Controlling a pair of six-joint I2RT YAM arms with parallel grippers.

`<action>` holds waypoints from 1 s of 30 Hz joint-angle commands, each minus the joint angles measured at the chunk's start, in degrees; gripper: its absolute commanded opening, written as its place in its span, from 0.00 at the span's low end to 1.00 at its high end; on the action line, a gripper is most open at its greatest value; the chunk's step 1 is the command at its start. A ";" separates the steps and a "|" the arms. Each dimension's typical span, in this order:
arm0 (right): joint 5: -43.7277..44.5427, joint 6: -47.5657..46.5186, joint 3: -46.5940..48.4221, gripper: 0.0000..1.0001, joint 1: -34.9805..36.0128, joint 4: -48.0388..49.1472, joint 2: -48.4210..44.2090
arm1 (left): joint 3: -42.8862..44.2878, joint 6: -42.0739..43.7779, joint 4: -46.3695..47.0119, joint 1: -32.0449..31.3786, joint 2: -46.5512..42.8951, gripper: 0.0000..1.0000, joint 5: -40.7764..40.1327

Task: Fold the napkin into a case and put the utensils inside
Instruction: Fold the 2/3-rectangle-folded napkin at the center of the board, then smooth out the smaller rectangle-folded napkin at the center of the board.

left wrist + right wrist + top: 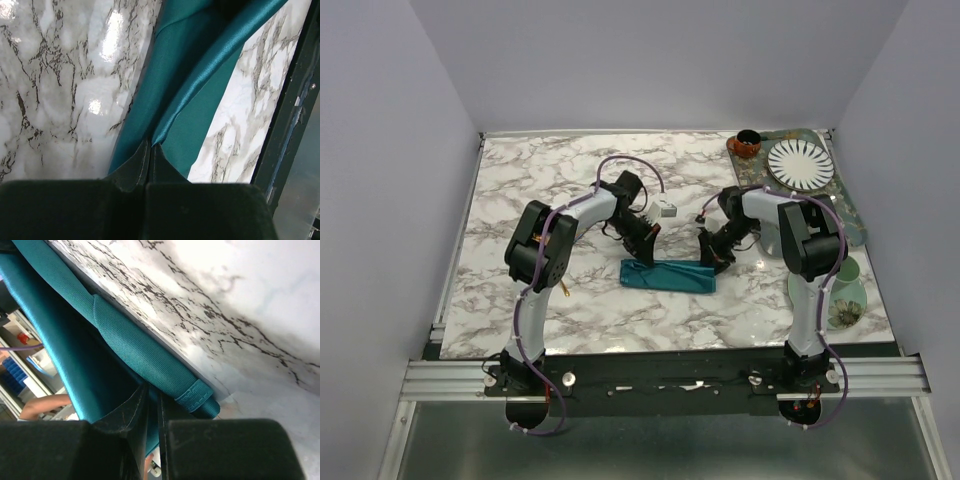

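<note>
The teal napkin (668,275) lies folded into a narrow strip in the middle of the marble table (520,190). At the strip's left end my left gripper (646,250) is shut on it; in the left wrist view the left gripper (151,146) pinches a raised shiny fold of the napkin (185,75). At the right end my right gripper (712,260) is shut on the cloth too. In the right wrist view the right gripper (154,390) has a layer of the napkin (135,347) between its fingers, beside a rolled hem. The utensils are not clearly in view.
A small white camera is mounted on the left arm. At the back right a patterned tray (845,205) carries a black-rayed white plate (798,163) and a brown cup (748,143). A pale green saucer (842,300) lies by the right arm. A thin gold tip (563,291) pokes out beside the left arm.
</note>
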 commanded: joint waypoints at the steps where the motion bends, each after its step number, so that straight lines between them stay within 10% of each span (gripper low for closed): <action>1: 7.02 -2.07 2.21 0.21 0.21 1.94 2.22 | -0.41 0.61 -1.74 0.56 3.28 0.00 -2.17; 30: 1.83 -11.65 10.65 0.55 -3.23 -5.28 -7.82 | 1.52 3.43 -5.52 0.92 7.51 0.03 -3.76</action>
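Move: The left hand already pinches the raised flap of the napkin; the napkin's middle lies about 5 cm to that hand's right, 3 cm back and 3 cm lower. The right hand is already at the napkin's right end, with the napkin's middle some 10 cm to its left, 2 cm back and about 1 cm lower. The gold spoon lies about 23 cm left of the left hand and 2 cm back; the tray's middle is roughly 19 cm right of the right hand and 18 cm ahead. The right fingers come free of the napkin's right end, opening to about half as they leave. That hand first creeps forward, then swings quickly up and forward, about 8 cm up and 6 cm out, drifting slightly right while tilting some 20 degrees. The left hand keeps its pinch on the flap, sinks just over 1 cm with it and then stays there. ##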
